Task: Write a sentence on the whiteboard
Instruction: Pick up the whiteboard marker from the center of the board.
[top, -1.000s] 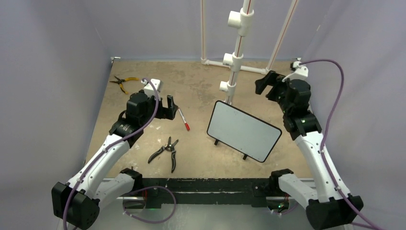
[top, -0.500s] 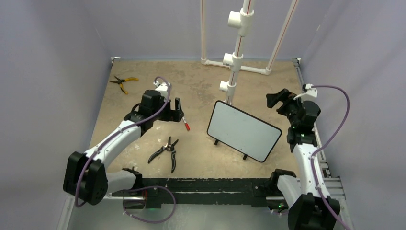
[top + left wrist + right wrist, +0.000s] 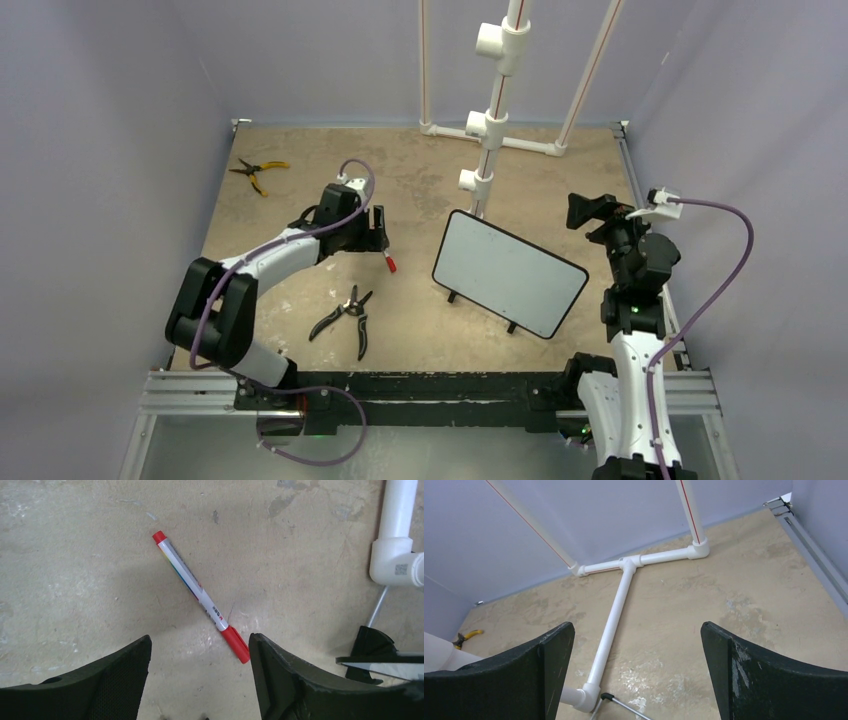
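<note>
The whiteboard (image 3: pixel 510 272) stands tilted on small black feet right of the table's middle. Its white face is blank, so the sentence is not in view. A marker (image 3: pixel 197 587) with a white barrel and red cap lies flat on the table, left of the board. My left gripper (image 3: pixel 199 642) hovers low over the marker's capped end, open. The red cap (image 3: pixel 390 264) lies just beside the tip of one of its fingers (image 3: pixel 280 675), and nothing is gripped. My right gripper (image 3: pixel 590 212) hangs open and empty by the board's far right side.
Black-handled cutters (image 3: pixel 345 315) lie near the front, left of centre. Yellow-handled pliers (image 3: pixel 255 172) lie at the back left. A white PVC pipe frame (image 3: pixel 490 130) rises behind the board, its base tee (image 3: pixel 629 565) on the floor. Grey walls close in three sides.
The left arm has reached right, bringing its gripper over the marker, and its jaws have narrowed somewhat. The right arm has pulled back toward the right edge, still wide open.
</note>
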### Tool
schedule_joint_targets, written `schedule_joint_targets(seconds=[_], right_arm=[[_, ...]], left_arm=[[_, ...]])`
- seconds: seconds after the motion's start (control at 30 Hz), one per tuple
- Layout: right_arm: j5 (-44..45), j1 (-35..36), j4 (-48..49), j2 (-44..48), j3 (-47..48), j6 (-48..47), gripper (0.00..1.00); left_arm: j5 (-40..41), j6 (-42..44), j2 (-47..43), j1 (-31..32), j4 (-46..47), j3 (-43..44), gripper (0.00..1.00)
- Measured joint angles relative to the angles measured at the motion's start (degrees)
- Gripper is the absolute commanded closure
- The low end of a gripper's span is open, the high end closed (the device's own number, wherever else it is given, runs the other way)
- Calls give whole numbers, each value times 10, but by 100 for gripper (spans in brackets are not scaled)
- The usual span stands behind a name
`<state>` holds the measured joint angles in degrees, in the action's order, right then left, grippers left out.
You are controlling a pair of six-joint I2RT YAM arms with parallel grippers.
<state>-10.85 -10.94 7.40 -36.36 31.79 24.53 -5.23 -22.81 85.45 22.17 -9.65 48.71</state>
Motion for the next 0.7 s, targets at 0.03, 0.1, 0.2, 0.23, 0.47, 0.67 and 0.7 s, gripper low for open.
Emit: schedule_joint_targets(seconds=[0.03, 0.1, 0.2, 0.23, 0.47, 0.67, 0.7], right_arm=[[2, 0, -2, -1, 0, 0, 1], [7, 0, -2, -1, -2, -1, 1], [9, 0, -2, -1, -2, -2, 1], [9, 0, -2, -1, -2, -2, 1], [9, 0, -3, 2, -2, -2, 1], [9, 0, -4, 8, -2, -2, 1], [9, 0, -4, 8, -2, -2, 1]], left_arm=[[1, -3, 13, 1, 3, 6, 35], [2, -5, 37, 1, 4, 16, 39], [7, -7, 76, 2, 5, 38, 48], [11, -7, 91, 2, 5, 49, 50], [50, -4, 149, 2, 1, 100, 59], [68, 14, 195, 1, -11, 140, 67], [72, 20, 199, 2, -14, 145, 70]])
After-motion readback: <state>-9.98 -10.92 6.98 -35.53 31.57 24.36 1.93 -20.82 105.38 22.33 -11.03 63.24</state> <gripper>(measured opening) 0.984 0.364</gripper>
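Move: Just ahead of and beneath the left hand lies the marker: its middle is about 2 cm forward, 2 cm to the right and some 6 cm below. The black-handled pruning shears lie about 14 cm back and 4 cm left of the hand at table height. The whiteboard's centre stands roughly 23 cm right and 5 cm back, about 3 cm below it. For the idle right hand, the marker is some 34 cm left, 5 cm ahead and 27 cm down. Reaching forward about 6 cm while sinking some 5 cm, the left hand comes down over the marker's plain far end, away from the capped one. The descent is steepest at first, then the reach forward leads; the wrist rolls nearly 10 degrees, left side up. Meanwhile the fingers close from about three-quarters to about a third open, the tips low around the barrel without a visible grip. ##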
